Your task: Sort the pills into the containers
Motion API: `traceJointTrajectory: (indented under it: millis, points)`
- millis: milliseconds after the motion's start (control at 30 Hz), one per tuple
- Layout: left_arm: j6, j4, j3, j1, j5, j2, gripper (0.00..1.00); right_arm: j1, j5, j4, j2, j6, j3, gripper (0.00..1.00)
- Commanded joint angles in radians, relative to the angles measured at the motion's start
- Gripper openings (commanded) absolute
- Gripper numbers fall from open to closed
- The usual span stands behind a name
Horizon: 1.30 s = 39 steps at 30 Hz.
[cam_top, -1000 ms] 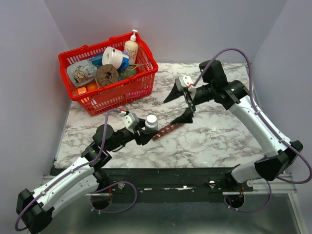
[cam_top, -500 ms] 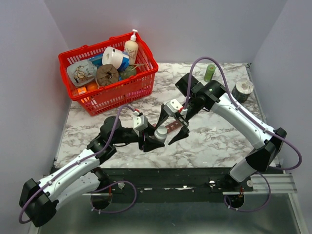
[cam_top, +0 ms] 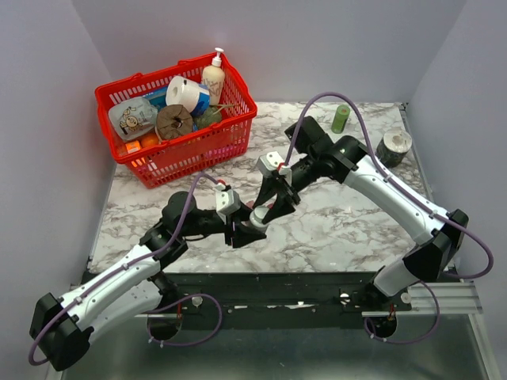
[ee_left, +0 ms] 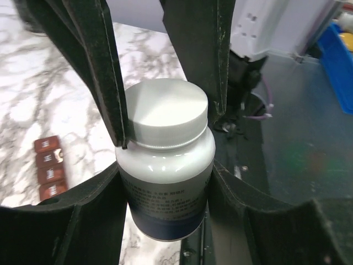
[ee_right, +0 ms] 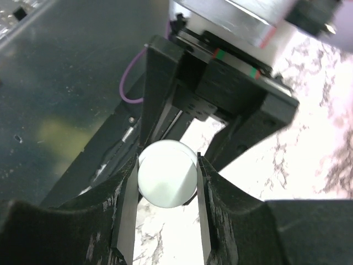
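A white pill bottle [ee_left: 165, 182] with a white cap [ee_left: 165, 110] is held well above the marble table, near its front edge. My left gripper [cam_top: 252, 226] is shut on the bottle's body. My right gripper [cam_top: 269, 207] comes in from the far side. Its pads [ee_right: 128, 193] press both sides of the cap [ee_right: 167, 174]. The containers [ee_left: 49, 171], a dark red-brown strip of small square compartments, lie on the marble left of the bottle in the left wrist view. In the top view the grippers cover them. No pills are in view.
A red mesh basket [cam_top: 230, 134] full of household items stands at the back left. A slim green bottle [cam_top: 341, 119] and a dark tape roll [cam_top: 394, 147] stand at the back right. The table's front edge and a black rail lie below the bottle.
My right arm swung down and left from mid-table to the bottle, and its wide-open jaws closed onto the cap. My left arm carried the bottle slightly right and nearer.
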Motion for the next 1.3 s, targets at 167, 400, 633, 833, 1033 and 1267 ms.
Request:
traceJointTrajectory:
  millis: [167,400,633,833,1033,1267]
  points:
    - [0.089,0.224,-0.022,-0.007,-0.578,-0.065,0.0,0.009,0.398,0.446,-0.04,0.684,-0.219,0.13]
    - [0.054,0.246,-0.054,-0.005,-0.531,-0.045,0.3,0.002,0.329,0.464,-0.063,0.64,-0.238,0.12]
    - [0.043,0.14,-0.062,0.01,-0.516,-0.113,0.99,-0.064,0.337,0.472,-0.089,0.607,-0.273,0.12]
    - [0.167,-0.067,-0.033,0.019,-0.532,-0.19,0.99,-0.239,0.487,0.599,-0.155,0.664,-0.418,0.1]
    - [0.318,-0.274,-0.015,0.021,-0.661,-0.193,0.99,-0.486,0.834,0.889,-0.253,0.733,-0.695,0.08]
    - [0.335,-0.256,-0.048,0.021,-0.667,-0.154,0.99,-0.725,0.929,1.016,-0.131,0.723,-0.673,0.09]
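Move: Both hands hold the white pill bottle, left on its body, right on its cap. From the left hand the pill organizer lies about 15 cm ahead, 3 cm right and 18 cm below, its open lid 16 cm ahead, 4 cm left. The right hand's clear table spot is some 25 cm ahead, 24 cm right, 23 cm down; the green can stands roughly 22 cm beyond that spot and the dark jar 10 cm beyond, 19 cm right. Left fingers open off the bottle; the right hand carries it forward-right some 35 cm and down 15 cm. ##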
